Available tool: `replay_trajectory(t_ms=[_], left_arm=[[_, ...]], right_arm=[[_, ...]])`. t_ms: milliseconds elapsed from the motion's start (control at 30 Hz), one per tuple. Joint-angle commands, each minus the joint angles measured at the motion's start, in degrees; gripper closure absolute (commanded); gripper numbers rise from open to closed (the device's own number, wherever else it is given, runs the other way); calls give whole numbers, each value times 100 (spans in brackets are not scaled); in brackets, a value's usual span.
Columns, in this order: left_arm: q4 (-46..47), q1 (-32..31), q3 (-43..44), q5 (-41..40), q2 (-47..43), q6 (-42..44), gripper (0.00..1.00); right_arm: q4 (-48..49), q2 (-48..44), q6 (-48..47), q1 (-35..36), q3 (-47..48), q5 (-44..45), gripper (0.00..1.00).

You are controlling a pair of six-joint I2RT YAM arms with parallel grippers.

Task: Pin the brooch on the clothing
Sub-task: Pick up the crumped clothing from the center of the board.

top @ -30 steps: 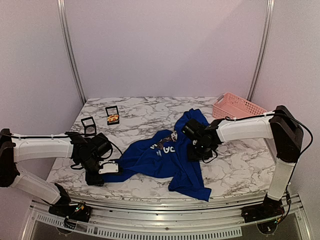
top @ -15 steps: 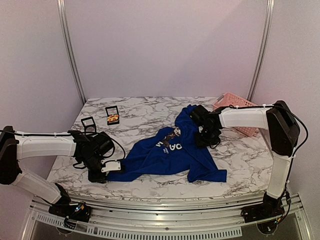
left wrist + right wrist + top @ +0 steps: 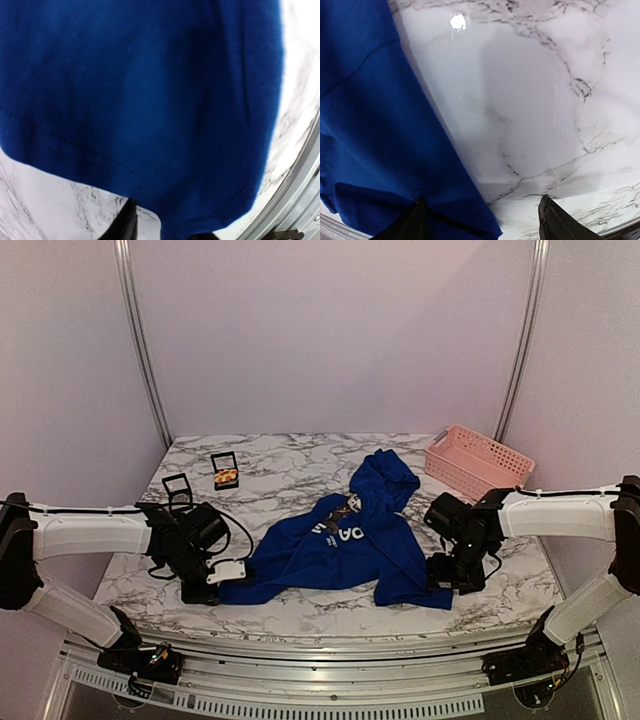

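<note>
The clothing [image 3: 330, 550], a royal blue T-shirt with part of its white print showing, lies crumpled across the middle of the marble table [image 3: 300, 465]. The brooch [image 3: 227, 477] shows as a yellow-orange spot in a small open black box at the back left, far from both grippers. My left gripper [image 3: 215, 585] is at the shirt's near left corner. In the left wrist view the blue hem [image 3: 125, 172] hangs between the partly parted fingers [image 3: 120, 227], with marble showing beside it. My right gripper [image 3: 455, 575] stands open at the shirt's near right corner [image 3: 380, 165], one finger over fabric, the other over marble.
A second small black box [image 3: 177, 490] stands just left of the brooch's box. A pink slatted basket [image 3: 478, 460] sits at the back right. The table's front edge and metal rail [image 3: 320, 640] run close below both grippers.
The right arm let go of the shirt's far part and swung to its near right corner, jaws widening. The left jaws narrowed around the hem. The shirt lies much as it did just before.
</note>
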Motion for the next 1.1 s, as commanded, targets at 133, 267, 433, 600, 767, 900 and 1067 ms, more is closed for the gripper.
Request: replay_trajectory(t_ms=[133,267,433,600,767,900,1067], left_arm=[[110,19,-112,105,-63,-351,100],[-130,27,61,109,-158,-344,100],[-302,93,294,-123,-160,-232,100],[-1030,746,1356,-460,-337,-127,100],[-2258,1216,3413,-351,-552,276,100],[-2943,1323,5624,-67,-471,562,100],[-3129,1309,7697,-160,-177,625,100]], right_arm=[[836,-223,728,194,-567,-1055,30],[1501,-333,1087,384,-826,-1481,44],[1508,-301,1285,469,-893,-1359,93],[263,-718,983,381,452,-448,100],[-1423,-918,256,366,3394,1040,100],[-1911,-872,-508,361,5774,1560,100],[-1575,-709,-1441,363,7223,1620,100]])
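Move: The clothing lies crumpled across the board. Its left end is right at the left hand, about 1 cm below between the half-open fingers; the brooch box stands some 34 cm ahead and 4 cm left of that hand, the black case 28 cm ahead and 13 cm left. The clothing's near right corner lies about 5 cm left, 3 cm back and 2 cm below the right hand, the pink basket about 36 cm ahead and 14 cm right of it. The clothing's left end is pinched as the left fingers shut and wait; the right hand slides about 5 cm left and slightly back, rolling, and shuts on the near right corner. Both then sweep fast upward, roughly 40 cm, and some 10 cm forward away from the board, the fingers swinging out from straight down to point forward. ##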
